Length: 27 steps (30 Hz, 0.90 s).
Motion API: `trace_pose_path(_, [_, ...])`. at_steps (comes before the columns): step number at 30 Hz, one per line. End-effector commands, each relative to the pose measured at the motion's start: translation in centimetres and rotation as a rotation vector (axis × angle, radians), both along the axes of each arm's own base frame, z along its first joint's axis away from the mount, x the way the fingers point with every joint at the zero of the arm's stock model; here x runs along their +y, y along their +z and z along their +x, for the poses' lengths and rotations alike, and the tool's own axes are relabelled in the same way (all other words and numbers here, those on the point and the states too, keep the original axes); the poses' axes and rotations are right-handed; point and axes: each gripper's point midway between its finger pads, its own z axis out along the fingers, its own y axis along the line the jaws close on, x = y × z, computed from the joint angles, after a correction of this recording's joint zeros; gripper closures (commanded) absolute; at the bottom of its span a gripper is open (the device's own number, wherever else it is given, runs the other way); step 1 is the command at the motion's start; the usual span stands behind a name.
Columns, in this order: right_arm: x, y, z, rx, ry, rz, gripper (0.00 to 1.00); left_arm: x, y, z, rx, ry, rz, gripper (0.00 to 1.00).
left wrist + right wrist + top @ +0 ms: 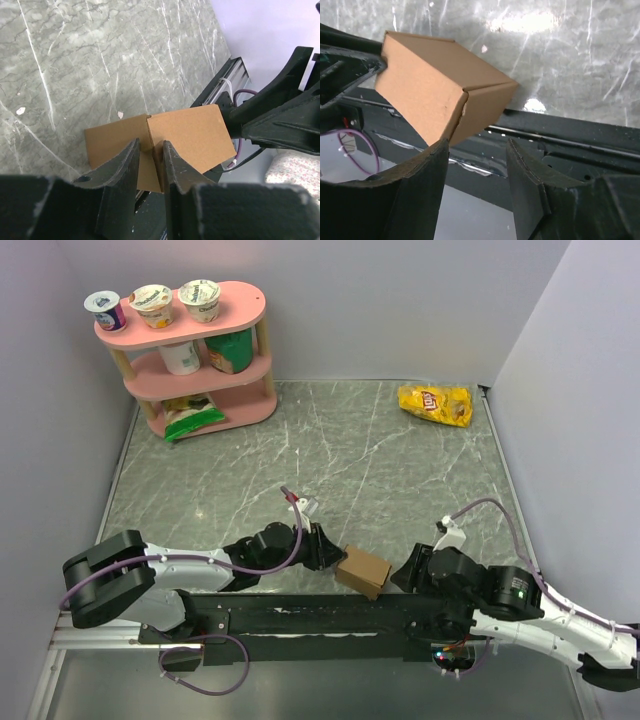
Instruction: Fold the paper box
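Observation:
The paper box [362, 572] is a small brown cardboard box, folded up, tilted over the black rail at the table's near edge. My left gripper [330, 552] reaches it from the left. In the left wrist view the left gripper [150, 147] is closed on a corner ridge of the box [190, 135]. My right gripper [405, 575] is just right of the box. In the right wrist view the right gripper [477, 150] stands open, and the lower corner of the box [425, 85] sits just above its left fingertip [437, 152].
A black rail [300, 612] runs along the near edge under the box. A yellow chip bag [435, 403] lies at the back right. A pink shelf [190, 350] with cups and packets stands at the back left. White walls close in both sides.

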Motion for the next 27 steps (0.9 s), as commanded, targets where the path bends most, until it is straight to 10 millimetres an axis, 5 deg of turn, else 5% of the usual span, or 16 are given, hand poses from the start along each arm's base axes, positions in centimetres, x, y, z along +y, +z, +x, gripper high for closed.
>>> trace_pose_path(1, [0.8, -0.3, -0.1, 0.004, 0.0, 0.063, 0.43, 1.9, -4.5, -1.0, 0.032, -0.025, 0.19, 0.72])
trace_pose_path(8, [3.1, 1.4, 1.4, -0.062, -0.028, 0.189, 0.43, 1.7, -4.7, -0.9, 0.035, -0.023, 0.195, 0.72])
trace_pose_path(13, [3.4, 0.6, 1.4, -0.045, -0.027, 0.177, 0.43, 1.4, -4.5, -0.8, 0.033, -0.024, 0.193, 0.72])
trace_pose_path(27, [2.8, -2.1, 0.4, 0.028, -0.029, 0.122, 0.75, 1.3, -4.6, -0.6, 0.034, -0.024, 0.206, 0.72])
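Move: The paper box, pinched at its far-left edge by the left gripper, has its middle about 8 cm to the right hand's left, roughly 2 cm farther out and 2 cm lower; its open corner seam faces that hand. The left gripper is some 13 cm left of the right hand and 6 cm farther out, about level. From the left hand the box's middle lies about 4 cm right, 3 cm back and 3 cm below. The box's near-right corner seam is what the right hand goes for: after a slight dip it slides left about 3 cm, rolling some 10 degrees so its left side rises, then closes its half-open fingers around the corner to pinch the two panels together. The left gripper keeps its hold on the far-left edge. ##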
